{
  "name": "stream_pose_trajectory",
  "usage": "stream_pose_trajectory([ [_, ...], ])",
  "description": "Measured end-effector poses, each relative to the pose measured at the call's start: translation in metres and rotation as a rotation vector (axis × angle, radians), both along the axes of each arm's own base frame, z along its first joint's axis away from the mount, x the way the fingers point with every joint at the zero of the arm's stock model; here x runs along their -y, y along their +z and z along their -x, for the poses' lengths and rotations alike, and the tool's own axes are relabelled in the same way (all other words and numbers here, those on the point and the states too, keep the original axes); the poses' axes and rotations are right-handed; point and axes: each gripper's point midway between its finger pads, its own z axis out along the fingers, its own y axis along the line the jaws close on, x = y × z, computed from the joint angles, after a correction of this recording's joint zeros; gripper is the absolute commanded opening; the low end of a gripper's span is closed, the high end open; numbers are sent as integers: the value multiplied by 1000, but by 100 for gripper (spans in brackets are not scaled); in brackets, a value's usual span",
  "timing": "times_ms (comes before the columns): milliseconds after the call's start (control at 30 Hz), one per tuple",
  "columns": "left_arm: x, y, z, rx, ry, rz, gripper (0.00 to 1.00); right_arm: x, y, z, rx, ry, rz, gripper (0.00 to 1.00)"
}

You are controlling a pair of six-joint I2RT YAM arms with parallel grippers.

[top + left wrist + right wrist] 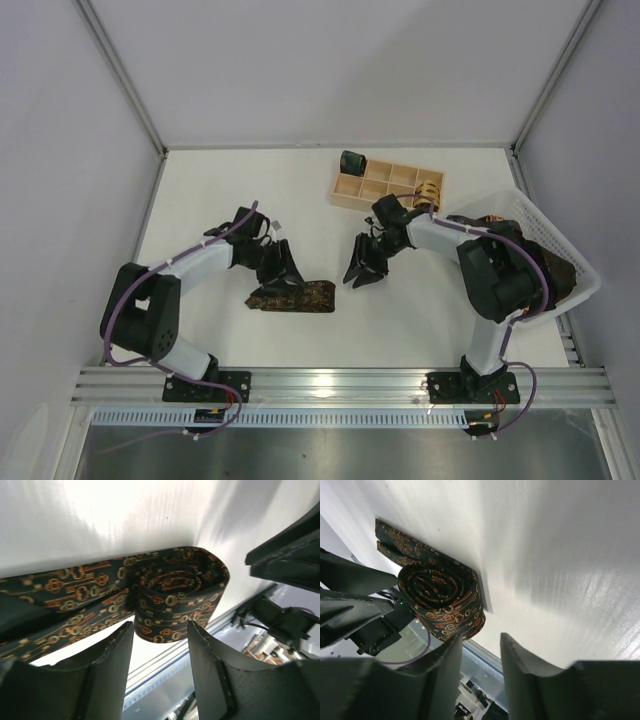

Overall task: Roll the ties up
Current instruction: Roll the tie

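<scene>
One tie (pixel 290 297), dark with gold-orange key patterns, lies on the white table, its right end wound into a coil (pixel 322 296). In the left wrist view the coil (pixel 175 595) sits just beyond my left gripper (pixel 160 630), which is open with nothing between its fingers (pixel 107 670). The flat length of the tie (pixel 60 595) runs off to the left. My right gripper (pixel 479 640) is open and empty too, hovering just right of the coil (pixel 442 597). From above, the left gripper (pixel 285 278) is over the tie and the right gripper (pixel 360 278) stands beside the coil.
A pale wooden compartment tray (pixel 385 185) at the back holds a dark green coil (pixel 352 161) and a tan-gold coil (pixel 430 188). A white mesh basket (pixel 530 215) with dark ties in it stands at the right edge. The table's near rail (pixel 340 380) runs below the tie.
</scene>
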Motion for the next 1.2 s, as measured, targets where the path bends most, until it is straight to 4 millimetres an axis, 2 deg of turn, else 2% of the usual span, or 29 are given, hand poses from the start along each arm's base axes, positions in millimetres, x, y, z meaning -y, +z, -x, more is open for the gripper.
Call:
stream_pose_trajectory([
  [33,2,0,1,-8,1,16,50,-1,0,0,-1,-1,1,27],
  [100,7,-2,1,-18,3,46,47,-3,-1,3,1,6,4,18],
  [133,8,-4,2,-27,5,54,40,-5,-3,4,-1,8,7,11],
  [233,9,-11,5,-65,15,57,33,-10,-8,7,-13,9,12,8],
  [367,8,-16,5,-80,21,46,29,-16,-17,10,-37,5,20,5],
  [800,10,-22,5,-104,34,42,27,-30,-42,15,-96,-9,29,3],
  [1033,28,-27,7,-116,0,46,25,-34,-43,16,-101,-10,24,2],
  [1200,31,-28,8,-117,-3,43,25,-35,-43,16,-103,-11,25,3],
])
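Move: The rolled part of the tie stands on edge about 4 cm to the right of the left hand, 1 cm back and 3 cm below; the tie's loose tail lies some 6 cm to that hand's left, 2 cm back and 4 cm down. From the right hand the roll is about 7 cm to the left, 2 cm back and 3 cm below, while the compartment box stands roughly 24 cm ahead, 9 cm to the right and 4 cm lower. The right hand shuts its partly open fingers early on and sinks some 4 cm while going about 3.5 cm left and a little back, bringing the closed tips against the roll's right side as a stop. The left hand about halves its finger gap as it dips, pauses, then slides right and lower, about 3 cm each way in all, its tips coming onto the roll's left part where the tail joins and pressing it towards the right fingers. ##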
